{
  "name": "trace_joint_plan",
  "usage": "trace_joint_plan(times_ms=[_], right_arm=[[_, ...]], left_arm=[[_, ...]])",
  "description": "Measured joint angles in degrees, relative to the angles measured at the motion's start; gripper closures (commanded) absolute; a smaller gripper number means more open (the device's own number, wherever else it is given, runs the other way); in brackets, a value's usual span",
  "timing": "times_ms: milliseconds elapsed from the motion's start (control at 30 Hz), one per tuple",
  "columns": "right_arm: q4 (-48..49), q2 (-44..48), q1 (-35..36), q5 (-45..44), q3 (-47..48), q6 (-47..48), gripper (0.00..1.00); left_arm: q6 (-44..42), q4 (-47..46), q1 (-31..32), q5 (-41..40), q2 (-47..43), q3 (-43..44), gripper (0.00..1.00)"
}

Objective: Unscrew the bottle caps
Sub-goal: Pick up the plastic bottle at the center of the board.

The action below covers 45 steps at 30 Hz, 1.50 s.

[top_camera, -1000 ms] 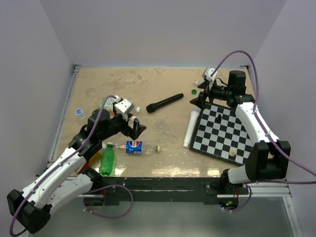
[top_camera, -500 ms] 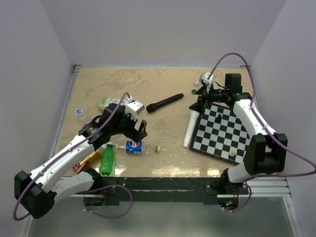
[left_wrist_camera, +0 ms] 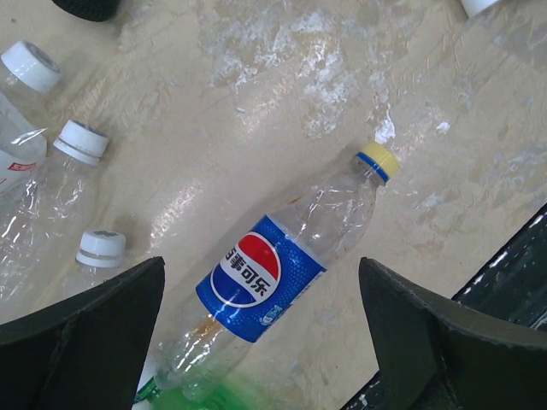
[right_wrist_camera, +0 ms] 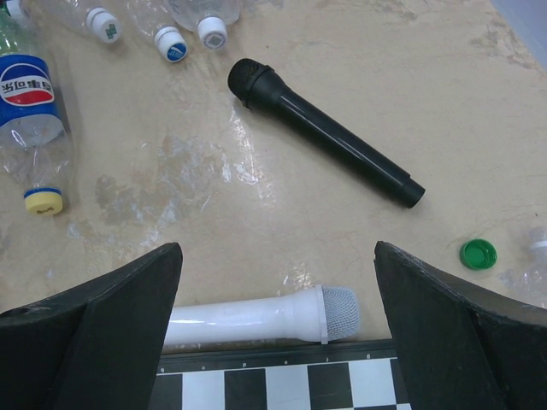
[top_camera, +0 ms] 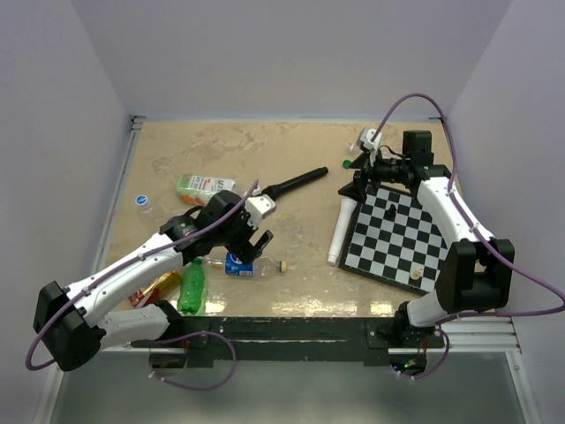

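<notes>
A Pepsi-labelled bottle (left_wrist_camera: 261, 273) lies on its side on the table, its yellow cap (left_wrist_camera: 377, 162) screwed on and pointing right. My left gripper (left_wrist_camera: 261, 342) hovers open above it, one finger on each side of the label, touching nothing. Clear crinkled bottles with white caps (left_wrist_camera: 82, 141) lie to the left, and a green bottle (top_camera: 192, 287) lies beside the Pepsi bottle (top_camera: 238, 263). My right gripper (right_wrist_camera: 278, 342) hangs open at the far right over the white microphone (right_wrist_camera: 265, 316). A loose green cap (right_wrist_camera: 478, 254) rests on the table near it.
A black microphone (top_camera: 296, 183) lies mid-table, and a chessboard (top_camera: 397, 234) with a few pieces sits at the right. A white-and-green-labelled bottle (top_camera: 203, 185) is at the left, with a blue cap (top_camera: 140, 200) near the left edge. The table's front edge is close below the Pepsi bottle.
My left arm has moved down and toward the front, ending over the Pepsi bottle and uncovering the white-and-green-labelled bottle. The right arm shifted slightly early on, then held still. Both grippers stayed open.
</notes>
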<state>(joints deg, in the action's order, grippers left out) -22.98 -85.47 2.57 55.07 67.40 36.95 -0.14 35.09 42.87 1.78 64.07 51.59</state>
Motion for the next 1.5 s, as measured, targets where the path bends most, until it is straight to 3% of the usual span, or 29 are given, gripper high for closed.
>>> trace_joint_plan(times_ms=[400, 1033, 1400, 1500], right_arm=[[-0.2, 0.0, 0.0, 0.0, 0.0, 0.2, 0.02], [-1.3, -0.1, 0.0, 0.6, 0.2, 0.9, 0.02], [-2.4, -0.1, 0.0, 1.6, 0.2, 1.9, 0.02], [-3.0, -0.1, 0.0, 1.6, 0.4, 2.3, 0.02]], left_arm=[[-10.5, 1.1, 5.6, -4.2, 9.6, 0.2, 0.02], [-21.7, 1.8, 6.4, -5.6, 18.7, -1.4, 0.03], [-23.5, -1.4, 6.4, -5.0, 25.2, -1.8, 0.21], [-23.4, -2.0, 6.4, -5.0, 25.2, -1.8, 0.31]])
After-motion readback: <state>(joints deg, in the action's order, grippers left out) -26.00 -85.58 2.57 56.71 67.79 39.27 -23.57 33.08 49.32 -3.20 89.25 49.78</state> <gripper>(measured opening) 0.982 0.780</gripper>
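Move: Almost straight beneath the left hand lies the Pepsi bottle on its side, its middle some 12 cm down, 3 cm to the left and 1 cm back, with the yellow cap to the right. The nearest white cap is about 9 cm farther out and 10 cm left of the hand; the green bottle is roughly 17 cm left and 6 cm back. From the right hand, the Pepsi bottle is about 27 cm left, 17 cm back and 18 cm down. Dropping about 12 cm onto the Pepsi bottle with barely any sideways travel, the left hand swings its wrist so the fingers point more nearly straight down and turns some 25 degrees clockwise. Wide open at first, the fingers straddle the bottle around the upper edge of the label, then start closing and come against its sides at the end. ##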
